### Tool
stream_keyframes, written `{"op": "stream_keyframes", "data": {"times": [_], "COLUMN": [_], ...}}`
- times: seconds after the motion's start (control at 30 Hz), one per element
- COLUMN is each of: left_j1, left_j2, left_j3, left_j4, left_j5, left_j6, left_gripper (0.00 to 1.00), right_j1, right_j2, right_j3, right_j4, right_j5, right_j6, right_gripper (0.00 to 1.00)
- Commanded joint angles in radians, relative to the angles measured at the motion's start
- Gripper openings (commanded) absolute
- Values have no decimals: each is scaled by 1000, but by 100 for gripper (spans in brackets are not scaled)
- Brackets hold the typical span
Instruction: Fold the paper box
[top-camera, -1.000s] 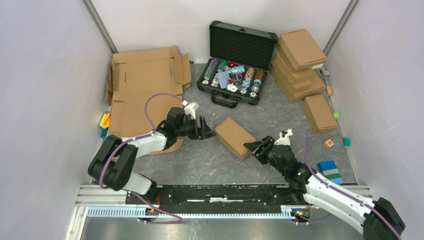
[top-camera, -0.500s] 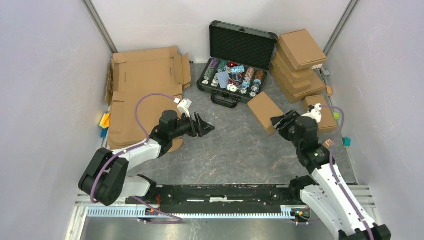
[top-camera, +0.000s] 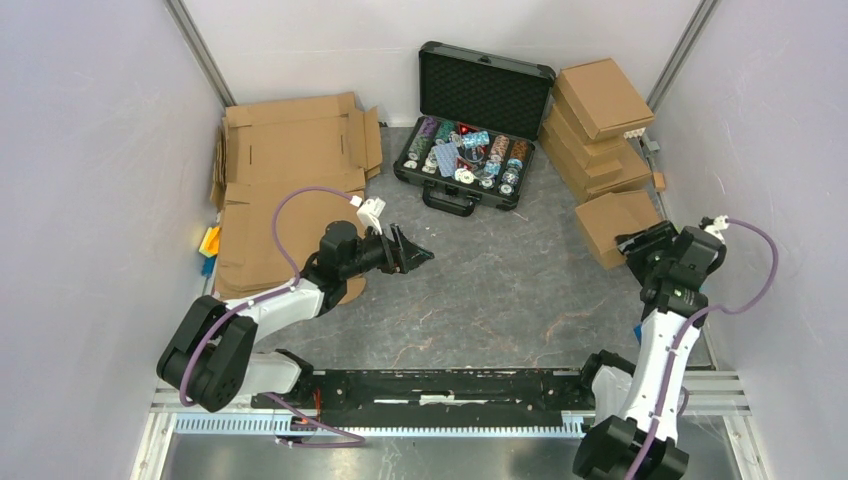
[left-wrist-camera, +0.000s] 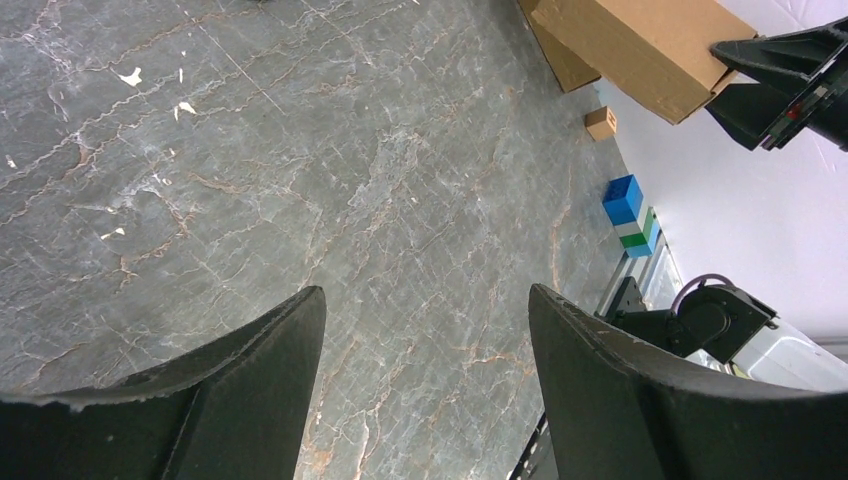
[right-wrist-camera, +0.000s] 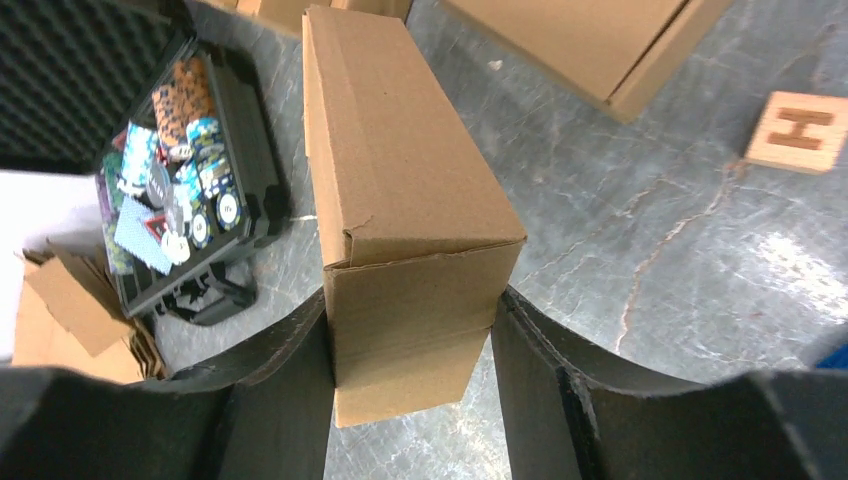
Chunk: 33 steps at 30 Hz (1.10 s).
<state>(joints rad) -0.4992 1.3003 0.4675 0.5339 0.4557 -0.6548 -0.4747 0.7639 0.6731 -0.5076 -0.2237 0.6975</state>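
The paper box (top-camera: 610, 222) is a closed brown cardboard box, held off the table at the right, next to the pile of folded boxes. My right gripper (top-camera: 640, 246) is shut on its near end; in the right wrist view the fingers (right-wrist-camera: 300, 380) press both side walls of the box (right-wrist-camera: 400, 170). My left gripper (top-camera: 420, 256) hovers left of centre above the grey table, open, with only bare table between its fingertips (left-wrist-camera: 425, 295). The left wrist view shows the box (left-wrist-camera: 640, 45) far off at its top right.
An open black case (top-camera: 470, 150) of poker chips stands at the back centre. Folded boxes (top-camera: 600, 120) are piled at the back right, with another (right-wrist-camera: 590, 40) lying close to the held box. Flat cardboard sheets (top-camera: 290, 170) cover the left. A wooden H block (right-wrist-camera: 797, 130) and coloured blocks (left-wrist-camera: 628, 212) lie at the right.
My right arm has swung the box from the table's middle to the right, beside the pile. My left gripper rose a little and stayed open.
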Motion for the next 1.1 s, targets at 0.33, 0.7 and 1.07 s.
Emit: {"op": "stream_keyframes", "data": {"times": [0.33, 0.7, 1.07], "left_j1": [-7, -21, -30], "left_j2": [-6, 3, 28], "left_j3": [0, -3, 8], "left_j4": [42, 44, 35], "left_j5": [8, 1, 4], "left_j6": [-13, -8, -1], "left_gripper": [80, 80, 80], "right_j1": [-142, -140, -119], "right_j2": [-48, 132, 236], "right_j3": [-11, -147, -156], "right_j4": [195, 600, 883], "right_j5": [159, 164, 218], "right_j6": [116, 218, 279], "right_gripper": [48, 47, 46]}}
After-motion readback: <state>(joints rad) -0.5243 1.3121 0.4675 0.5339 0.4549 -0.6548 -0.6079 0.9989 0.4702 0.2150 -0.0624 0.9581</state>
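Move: The right hand already holds the folded paper box in the air; the lone box lies about 8 cm ahead of this hand, 3 cm to its right and some 14 cm below. The box stack stands roughly 28 cm ahead and 6 cm left of the hand, the small wooden block about 4 cm back and 7 cm right, down on the table. From the left hand, the lone box lies some 8 cm ahead and 52 cm right. Right hand carries the paper box about 10 cm right, 5 forward, turning clockwise above the lone box. ##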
